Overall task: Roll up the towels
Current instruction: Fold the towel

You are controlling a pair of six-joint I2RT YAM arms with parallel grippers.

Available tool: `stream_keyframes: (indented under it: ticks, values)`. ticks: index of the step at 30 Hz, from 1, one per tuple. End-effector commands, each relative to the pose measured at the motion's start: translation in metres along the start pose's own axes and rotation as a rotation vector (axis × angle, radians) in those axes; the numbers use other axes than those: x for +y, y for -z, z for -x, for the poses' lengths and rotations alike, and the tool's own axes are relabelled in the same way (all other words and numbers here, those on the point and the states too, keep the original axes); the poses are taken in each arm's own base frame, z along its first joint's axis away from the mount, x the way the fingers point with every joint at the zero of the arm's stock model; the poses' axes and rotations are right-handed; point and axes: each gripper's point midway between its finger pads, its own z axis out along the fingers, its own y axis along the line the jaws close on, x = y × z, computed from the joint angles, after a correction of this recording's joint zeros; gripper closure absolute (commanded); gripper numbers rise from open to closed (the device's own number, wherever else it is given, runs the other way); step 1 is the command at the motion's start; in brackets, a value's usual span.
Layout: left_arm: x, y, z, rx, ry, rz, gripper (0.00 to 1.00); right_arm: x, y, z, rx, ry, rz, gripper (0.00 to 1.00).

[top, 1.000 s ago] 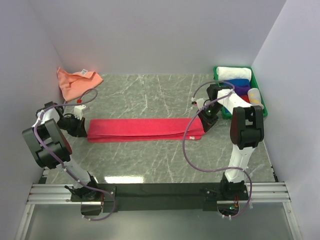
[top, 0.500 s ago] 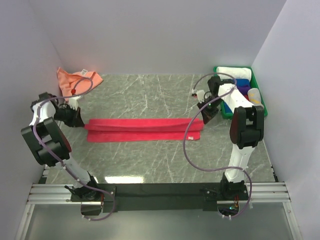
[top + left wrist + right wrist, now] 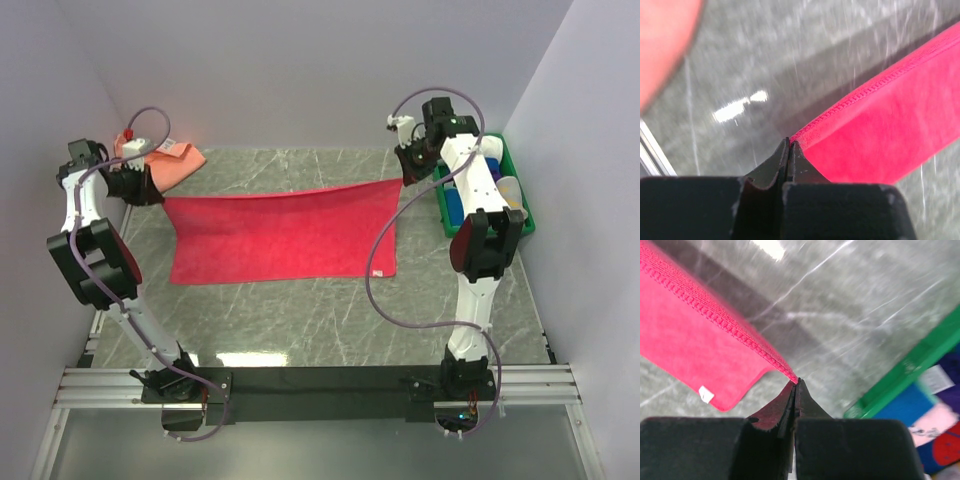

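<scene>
A crimson pink towel point(image 3: 280, 232) hangs stretched between both grippers above the marble table, its lower edge resting on the surface. My left gripper point(image 3: 152, 192) is shut on the towel's far left corner point(image 3: 812, 131), and the stitched hem runs away up and right from the jaw tips. My right gripper point(image 3: 402, 177) is shut on the far right corner point(image 3: 790, 374); a small white tag point(image 3: 704, 393) shows on the lower corner below. A salmon orange towel point(image 3: 165, 160) lies crumpled at the back left.
A green tray point(image 3: 518, 205) stands at the back right behind the right arm, holding rolled towels, blue point(image 3: 905, 400) among them. White walls close in on the left, right and back. The arms' base rail point(image 3: 320, 385) runs along the near edge.
Both grippers rose and moved toward the back, lifting the far edge of the folded crimson towel. It opened from a narrow strip into a wide hanging sheet.
</scene>
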Motion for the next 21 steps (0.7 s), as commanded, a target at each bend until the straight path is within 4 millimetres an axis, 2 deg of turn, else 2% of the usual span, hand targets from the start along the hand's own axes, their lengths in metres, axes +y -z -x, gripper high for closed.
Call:
stream_keyframes:
  ticks: [1, 2, 5, 6, 9, 13, 15, 17, 19, 21]
  values:
    - [0.009, 0.002, 0.051, -0.124, -0.008, 0.044, 0.99, -0.020, 0.012, 0.020, -0.054, -0.030, -0.073, 1.00]
    - [0.011, 0.001, 0.060, -0.143, -0.008, 0.051, 0.99, -0.021, 0.007, 0.018, -0.046, -0.033, -0.071, 1.00]
    - [0.009, -0.002, 0.058, -0.128, -0.013, 0.041, 0.99, -0.018, 0.004, 0.014, -0.031, -0.032, -0.049, 1.00]
    - [0.008, -0.003, 0.056, -0.120, -0.019, 0.038, 0.99, -0.015, -0.001, 0.006, -0.011, -0.034, -0.034, 1.00]
    - [0.005, -0.003, 0.039, -0.075, -0.039, 0.042, 0.99, -0.008, -0.009, -0.011, 0.026, -0.033, -0.007, 1.00]
    - [-0.003, -0.004, 0.003, 0.002, -0.055, 0.037, 0.99, 0.002, -0.013, -0.032, 0.073, -0.016, 0.020, 1.00]
    - [0.000, 0.000, -0.009, 0.018, -0.052, 0.057, 0.99, 0.008, -0.016, -0.045, 0.097, -0.011, 0.034, 1.00]
    - [-0.003, 0.001, -0.031, 0.049, -0.037, 0.031, 0.99, 0.015, -0.018, -0.057, 0.118, -0.011, 0.051, 1.00]
    - [-0.011, 0.004, -0.047, 0.070, -0.020, 0.011, 0.99, 0.020, -0.019, -0.063, 0.121, -0.014, 0.065, 1.00]
    - [-0.017, 0.010, -0.052, 0.063, -0.050, 0.002, 0.99, 0.027, -0.020, -0.074, 0.137, -0.015, 0.086, 1.00]
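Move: The red towel's near edge is where its held far hem is being taken: its left corner lies about 18 cm back, 3 right and 10 below the left hand, its right corner some 20 back, 2 left and 12 below the right hand. The size tag sits near that right corner, about 18 cm back and 7 left of the right hand. The orange towel is roughly 18 cm ahead and 2 left of the left hand; the green basket's middle, about 9 ahead and 23 right of the right hand. The red towel's far hem, still pinched at its two corners and held up between both hands, is first carried a little farther forward and up, the left hand going about 3 cm and the right less. Both hands then reverse and swing it back and down towards the near edge, some 8 cm each way, the right tipping about 15 degrees steeper; the fingers stay shut. ##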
